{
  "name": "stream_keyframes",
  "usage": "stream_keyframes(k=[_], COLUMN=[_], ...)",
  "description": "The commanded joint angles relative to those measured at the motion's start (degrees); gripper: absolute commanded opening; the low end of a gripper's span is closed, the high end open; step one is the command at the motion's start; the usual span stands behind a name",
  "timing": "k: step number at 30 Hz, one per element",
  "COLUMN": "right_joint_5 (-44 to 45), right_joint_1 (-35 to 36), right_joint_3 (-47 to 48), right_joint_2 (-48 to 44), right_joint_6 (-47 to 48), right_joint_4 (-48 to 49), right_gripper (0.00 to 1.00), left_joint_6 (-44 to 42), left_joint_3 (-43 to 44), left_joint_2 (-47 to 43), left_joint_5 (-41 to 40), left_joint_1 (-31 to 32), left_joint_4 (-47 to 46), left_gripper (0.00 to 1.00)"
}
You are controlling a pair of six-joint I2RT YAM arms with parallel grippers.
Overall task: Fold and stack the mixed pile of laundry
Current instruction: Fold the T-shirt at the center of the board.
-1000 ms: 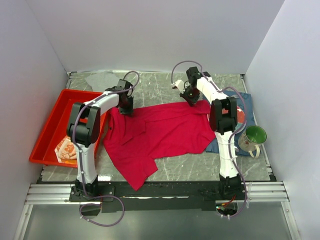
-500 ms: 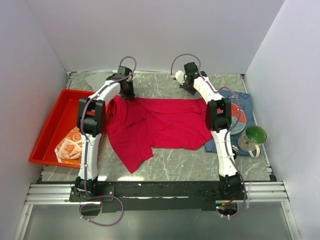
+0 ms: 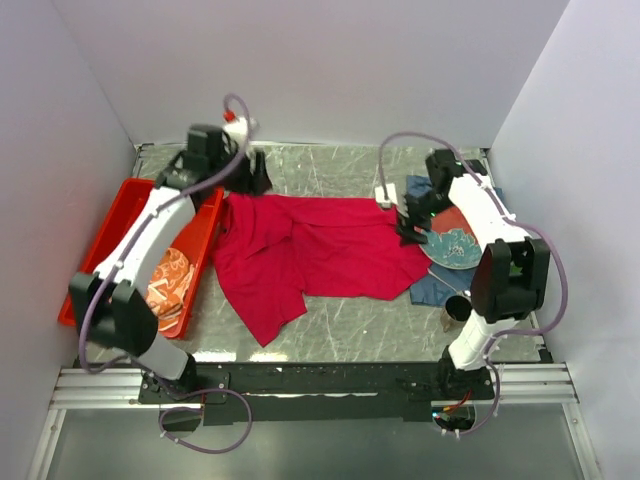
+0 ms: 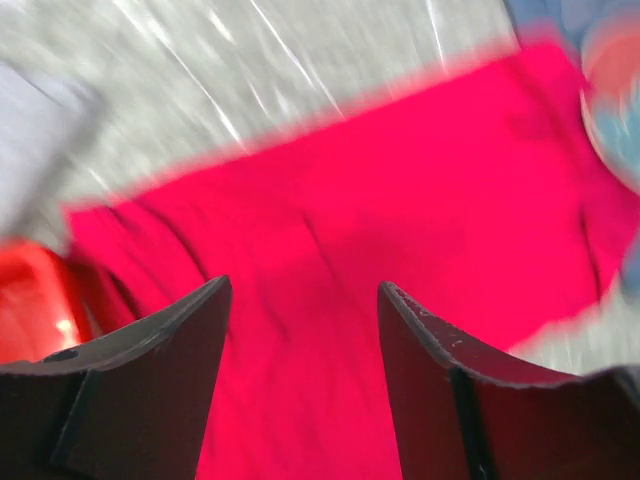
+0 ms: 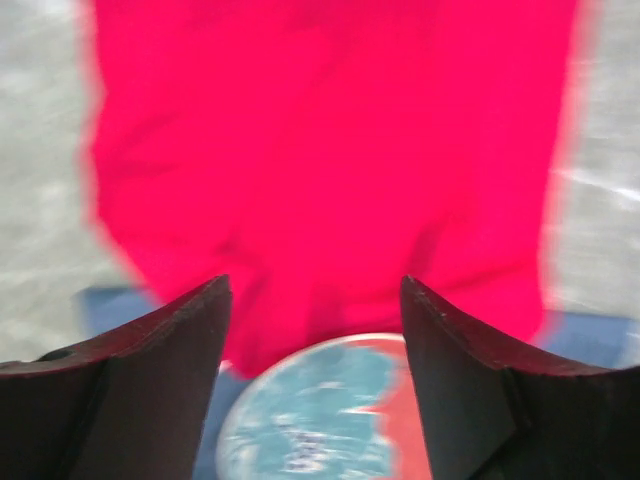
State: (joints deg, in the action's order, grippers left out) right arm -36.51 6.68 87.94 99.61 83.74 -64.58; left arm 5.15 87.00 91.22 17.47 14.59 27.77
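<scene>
The crimson-magenta shirt (image 3: 320, 250) lies spread across the middle of the table, one sleeve trailing toward the front left. My left gripper (image 3: 250, 180) hovers open just past the shirt's back left corner; in the left wrist view its fingers (image 4: 305, 285) frame only red cloth (image 4: 400, 200). Open too, my right gripper (image 3: 410, 224) is at the shirt's right edge, above the cloth (image 5: 330, 130) and a plate's rim (image 5: 320, 420). The orange-and-white patterned cloth (image 3: 170, 285) rests in the red tray (image 3: 118, 222). A pale grey patch (image 4: 40, 140), perhaps the grey garment, shows blurred at the left.
A blue-and-red plate (image 3: 455, 242) sits on the dark blue placemat (image 3: 430, 287) at the right, its rim lying over the shirt's edge. The red tray lines the left side. White walls close in the back and both sides.
Both grippers have opened and let go of the shirt's back edge. The left arm rose almost straight up; the right arm pulled back to the right, above the plate.
</scene>
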Motion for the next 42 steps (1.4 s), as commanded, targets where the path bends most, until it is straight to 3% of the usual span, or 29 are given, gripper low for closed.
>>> stream_keyframes(k=[1, 5, 11, 21, 24, 28, 31, 37, 38, 39, 42], right_joint_5=[-2.79, 1.61, 5.22, 9.26, 9.53, 7.6, 6.55, 4.87, 4.7, 4.61, 3.29], right_joint_1=[-4.56, -5.27, -3.25, -0.7, -0.09, -0.08, -0.09, -0.44, -0.52, -0.79, -1.66], right_joint_3=[-4.97, -6.64, -3.04, -2.95, -2.69, -2.07, -4.0, -6.28, -6.64, -6.9, -7.87], right_joint_2=[2.95, 4.36, 9.89, 15.08, 16.14, 14.91, 12.1, 9.11, 8.67, 8.41, 6.74], right_joint_6=[14.78, 18.11, 18.04, 16.98, 16.45, 16.27, 17.85, 18.56, 18.12, 17.77, 16.89], right_joint_4=[-11.0, -10.23, -8.64, -5.74, -6.44, -8.9, -9.86, -11.28, -11.01, -10.57, -10.31], right_gripper=[0.73, 0.7, 0.7, 0.68, 0.61, 0.28, 0.15, 0.0, 0.0, 0.0, 0.0], left_joint_6=[-5.86, -0.32, 6.45, 16.82, 19.54, 22.71, 24.29, 28.07, 29.82, 30.44, 32.99], left_joint_3=[-11.56, -18.87, -26.09, -30.66, -31.8, -32.95, -35.31, -39.1, -39.54, -40.32, -41.47], left_joint_2=[-3.14, -6.4, -9.65, -10.45, -10.18, -11.06, -12.12, -13.87, -14.14, -14.4, -14.75], left_joint_5=[1.26, -2.26, -2.63, -5.17, -5.78, -5.96, -4.56, -4.99, -5.43, -5.26, -6.05], left_joint_1=[8.42, 18.95, 26.0, 27.6, 27.6, 27.51, 27.6, 27.6, 27.6, 27.6, 27.6], left_joint_4=[15.37, 20.3, 19.17, 19.95, 20.48, 20.83, 20.92, 21.54, 21.36, 20.93, 19.87], left_gripper=[0.65, 0.64, 0.64, 0.64, 0.65, 0.66, 0.66, 0.69, 0.85, 0.89, 0.89])
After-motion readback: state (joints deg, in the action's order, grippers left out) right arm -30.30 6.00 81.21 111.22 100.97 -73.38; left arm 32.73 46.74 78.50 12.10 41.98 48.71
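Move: The T-shirt's near sleeve end lies about 31 cm back from my left hand, 2 cm to its right and 23 cm below. The orange cloth in the red bin is some 19 cm back and 20 cm left of that hand. For my right hand, the T-shirt's right edge is about 4 cm back, 3 cm right and 11 cm down; the plate sits 10 cm to its right, level fore and aft, and the metal cup 19 cm back, 10 cm right. I swing my left hand fast back and down, then ease onto the near sleeve end: about 31 cm back and 20 cm down, tipping the fingers some 50 degrees to point straight down and opening them wider at the last. Meanwhile my right hand sinks about 11 cm, first drifting slightly back and right, shuts on the T-shirt by its right edge, and draws the pinched cloth 2–3 cm back, barely lifting. ##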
